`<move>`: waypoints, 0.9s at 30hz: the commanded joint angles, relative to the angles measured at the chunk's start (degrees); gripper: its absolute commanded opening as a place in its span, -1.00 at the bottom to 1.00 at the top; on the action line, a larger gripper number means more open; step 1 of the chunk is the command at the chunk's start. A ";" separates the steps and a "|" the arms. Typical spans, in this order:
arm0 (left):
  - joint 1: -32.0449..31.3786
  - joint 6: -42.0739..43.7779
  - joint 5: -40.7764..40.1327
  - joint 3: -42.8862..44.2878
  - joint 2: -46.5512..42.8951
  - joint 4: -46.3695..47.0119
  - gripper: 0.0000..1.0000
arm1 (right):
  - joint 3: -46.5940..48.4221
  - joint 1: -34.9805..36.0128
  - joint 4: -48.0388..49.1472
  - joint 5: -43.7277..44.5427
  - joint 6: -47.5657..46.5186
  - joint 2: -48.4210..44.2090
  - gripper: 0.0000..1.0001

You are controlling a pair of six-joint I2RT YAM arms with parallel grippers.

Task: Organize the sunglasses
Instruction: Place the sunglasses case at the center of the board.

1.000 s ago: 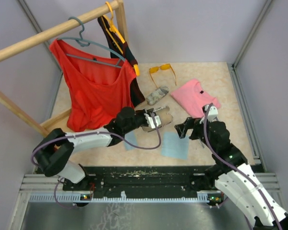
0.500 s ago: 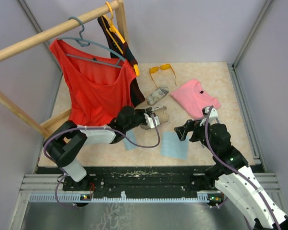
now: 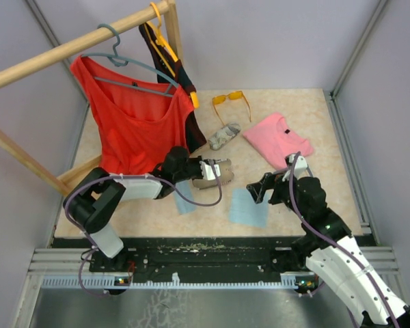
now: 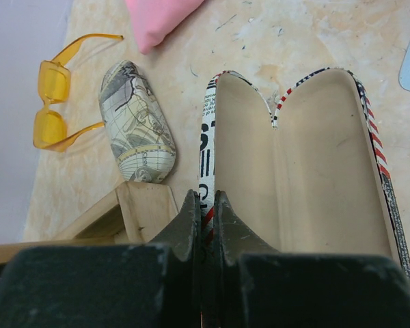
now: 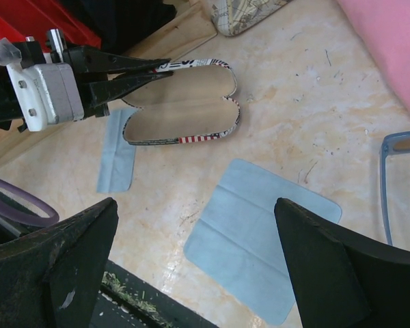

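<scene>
The orange-lensed sunglasses lie open at the back of the table. Of the greyish-lilac sunglasses, only a bit of frame shows at the right wrist view's edge. My left gripper is shut on the rim of an open striped glasses case, whose beige inside holds nothing. My right gripper hangs wide open over a light-blue cloth, holding nothing.
A closed map-print case lies behind the open one. A pink folded shirt lies at the right. A smaller blue cloth lies under the left arm. A wooden rack with a red top fills the left; its foot is beside my left fingers.
My left gripper has drawn the open case a little left and nearer, its arm folding back. The right gripper has shifted slightly nearer, still open.
</scene>
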 commanded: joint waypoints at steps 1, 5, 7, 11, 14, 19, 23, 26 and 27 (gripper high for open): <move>0.31 -0.80 4.25 2.45 1.36 -1.06 -0.96 | 0.77 -0.32 2.61 -0.86 0.32 0.17 0.94; 0.30 -1.13 3.77 2.55 2.87 -0.69 -0.96 | 0.93 -0.30 2.26 -0.93 0.11 0.38 0.94; 0.30 -1.61 3.09 1.75 3.43 1.28 -0.87 | 1.43 -0.33 1.60 -0.79 -0.43 0.78 0.94; 0.30 -2.03 2.16 1.09 3.86 2.79 -0.55 | 2.04 -0.32 1.08 -1.20 -1.08 1.33 0.94; 0.37 -1.91 1.46 0.82 3.67 3.30 -0.43 | 2.18 -0.32 1.31 -1.23 -1.09 1.29 0.94; 0.39 -1.87 1.15 0.63 3.10 3.76 -0.25 | 2.27 -0.33 1.30 -1.43 -1.00 1.30 0.94; 0.39 -2.38 1.35 0.54 2.13 4.01 -0.15 | 2.28 -0.33 1.59 -1.51 -0.70 1.32 0.94; 0.39 -4.81 1.82 0.47 -0.12 4.65 -0.10 | 2.18 -0.30 1.76 -0.01 1.13 1.27 0.96; 0.39 -5.97 1.70 0.45 -1.06 4.89 -0.07 | 2.11 -0.33 1.67 1.09 2.41 1.28 0.97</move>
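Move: The left fingers, still shut on the far rim of the open striped case, have the case's middle about 3 cm back, 3 cm right and 3 cm below them; the board spot under it is some 5 cm down. The map-print case lies about 9 cm ahead and 3 cm right, the small blue cloth 11 cm back and 10 cm left. From the right hand, the striped case is roughly 10 cm ahead, 12 cm left and 11 cm below. Lower the left gripper about 1.5 cm straight down with the striped case pinched by its rim, setting it onto the board. Then open the fingers from shut to nearly half wide so they let go of the rim, easing up about 1 cm as they spread and staying astride the rim with the wrist all but still. ##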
